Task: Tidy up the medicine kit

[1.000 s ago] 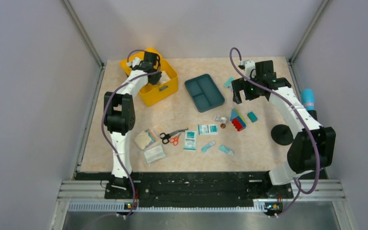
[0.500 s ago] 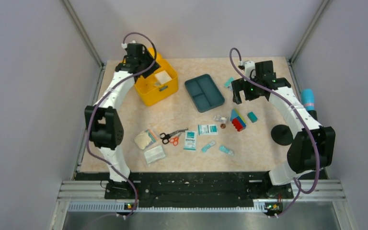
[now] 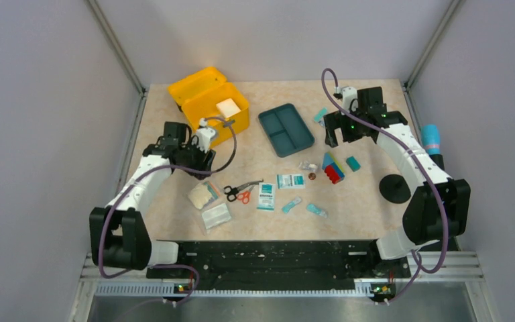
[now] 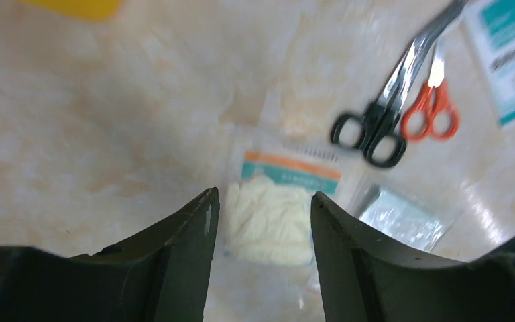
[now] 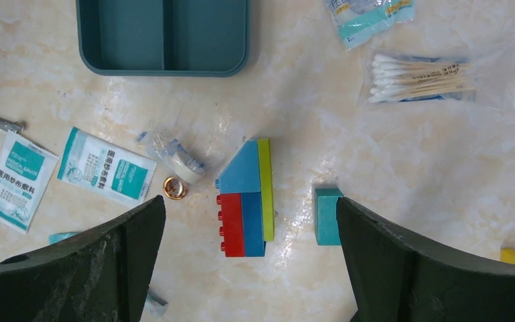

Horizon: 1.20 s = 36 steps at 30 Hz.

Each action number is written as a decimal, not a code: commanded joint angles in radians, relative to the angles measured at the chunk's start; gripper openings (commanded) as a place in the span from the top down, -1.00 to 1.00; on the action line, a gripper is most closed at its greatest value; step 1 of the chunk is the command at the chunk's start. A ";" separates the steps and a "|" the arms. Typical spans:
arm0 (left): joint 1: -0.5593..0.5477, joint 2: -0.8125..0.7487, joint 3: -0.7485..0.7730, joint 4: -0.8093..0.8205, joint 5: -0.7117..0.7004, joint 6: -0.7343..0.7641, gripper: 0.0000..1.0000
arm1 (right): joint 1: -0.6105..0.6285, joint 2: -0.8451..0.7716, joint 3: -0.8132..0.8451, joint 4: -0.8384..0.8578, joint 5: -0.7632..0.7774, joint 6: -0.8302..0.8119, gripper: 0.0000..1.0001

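The medicine kit (image 3: 209, 106) is a yellow box at the back left, its lid open, with a white pad (image 3: 229, 107) lying inside. My left gripper (image 3: 198, 163) (image 4: 263, 201) hangs open in front of the kit, nothing held. Between its fingers (image 4: 194, 225), lower down, shows a clear bag of white cotton (image 4: 275, 211) (image 3: 203, 194) on the table. My right gripper (image 3: 340, 134) (image 5: 249, 204) stands wide open and empty above the stack of coloured blocks (image 5: 245, 198) (image 3: 333, 171).
A dark teal compartment tray (image 3: 286, 129) (image 5: 164, 37) lies mid-table. Black and orange scissors (image 3: 241, 191) (image 4: 375, 127), sachets (image 3: 290, 180) (image 5: 107, 168), a clear packet (image 3: 216, 216), cotton swabs (image 5: 419, 77), a tape roll (image 5: 181, 157) and a small teal block (image 5: 326, 215) are scattered around. A black disc (image 3: 395, 189) sits at right.
My left gripper has come out of the kit, opened, and swung back toward the near left over the cotton bag; the white pad now lies in the box. The right arm has not moved.
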 commanded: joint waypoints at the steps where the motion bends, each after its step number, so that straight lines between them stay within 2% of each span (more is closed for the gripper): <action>1: 0.046 0.085 -0.036 -0.148 -0.056 0.233 -0.16 | 0.010 -0.041 -0.007 0.041 -0.022 0.013 -0.92; 9: 0.084 0.284 0.024 -0.182 -0.095 0.246 -0.18 | 0.009 -0.057 -0.036 0.054 -0.024 0.015 -0.93; 14: 0.098 0.321 -0.007 -0.135 -0.123 0.278 -0.04 | 0.009 -0.072 -0.046 0.054 -0.017 0.009 -0.93; 18: 0.134 0.339 -0.007 -0.156 -0.087 0.299 0.39 | 0.009 -0.081 -0.055 0.054 -0.011 0.004 -0.93; 21: 0.158 0.346 0.029 -0.225 -0.002 0.320 0.91 | 0.009 -0.085 -0.059 0.054 -0.004 0.001 -0.93; 22: 0.171 0.343 0.042 -0.256 0.036 0.335 1.00 | 0.010 -0.086 -0.059 0.053 -0.003 0.000 -0.93; 26: 0.233 0.298 0.115 -0.405 0.195 0.487 1.00 | 0.009 -0.083 -0.050 0.048 0.003 -0.003 -0.93; 32: 0.223 0.229 0.325 -0.623 0.406 0.641 1.00 | 0.009 -0.082 -0.045 0.046 0.011 -0.006 -0.93; 34: 0.196 0.232 0.408 -0.630 0.474 0.603 1.00 | 0.011 -0.082 -0.050 0.047 0.011 -0.006 -0.93; 36: 0.167 0.246 0.486 -0.548 0.522 0.467 1.00 | 0.010 -0.081 -0.055 0.052 0.010 -0.006 -0.93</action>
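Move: The wool pouch lies almost under the left hand: about 5 cm back, 1 cm to its left and some 12 cm down. From that hand, the flat gauze bag lies roughly 14 cm back and 3 cm right, the black scissors about 4 cm back and 13 cm right, and the open yellow box some 24 cm ahead and 4 cm right. From the right hand, the pouch is about 47 cm left and 12 cm back. The half-open left fingers pinch the wool pouch by its left-hand corner and shut on it, after the hand sinks about 11 cm while shifting left and a little back, its wrist tipping some 25 degrees further down. With the corner held, the hand rises about 12 cm, drifts forward and right towards the yellow box, and turns clockwise as the wrist tips partly back. ##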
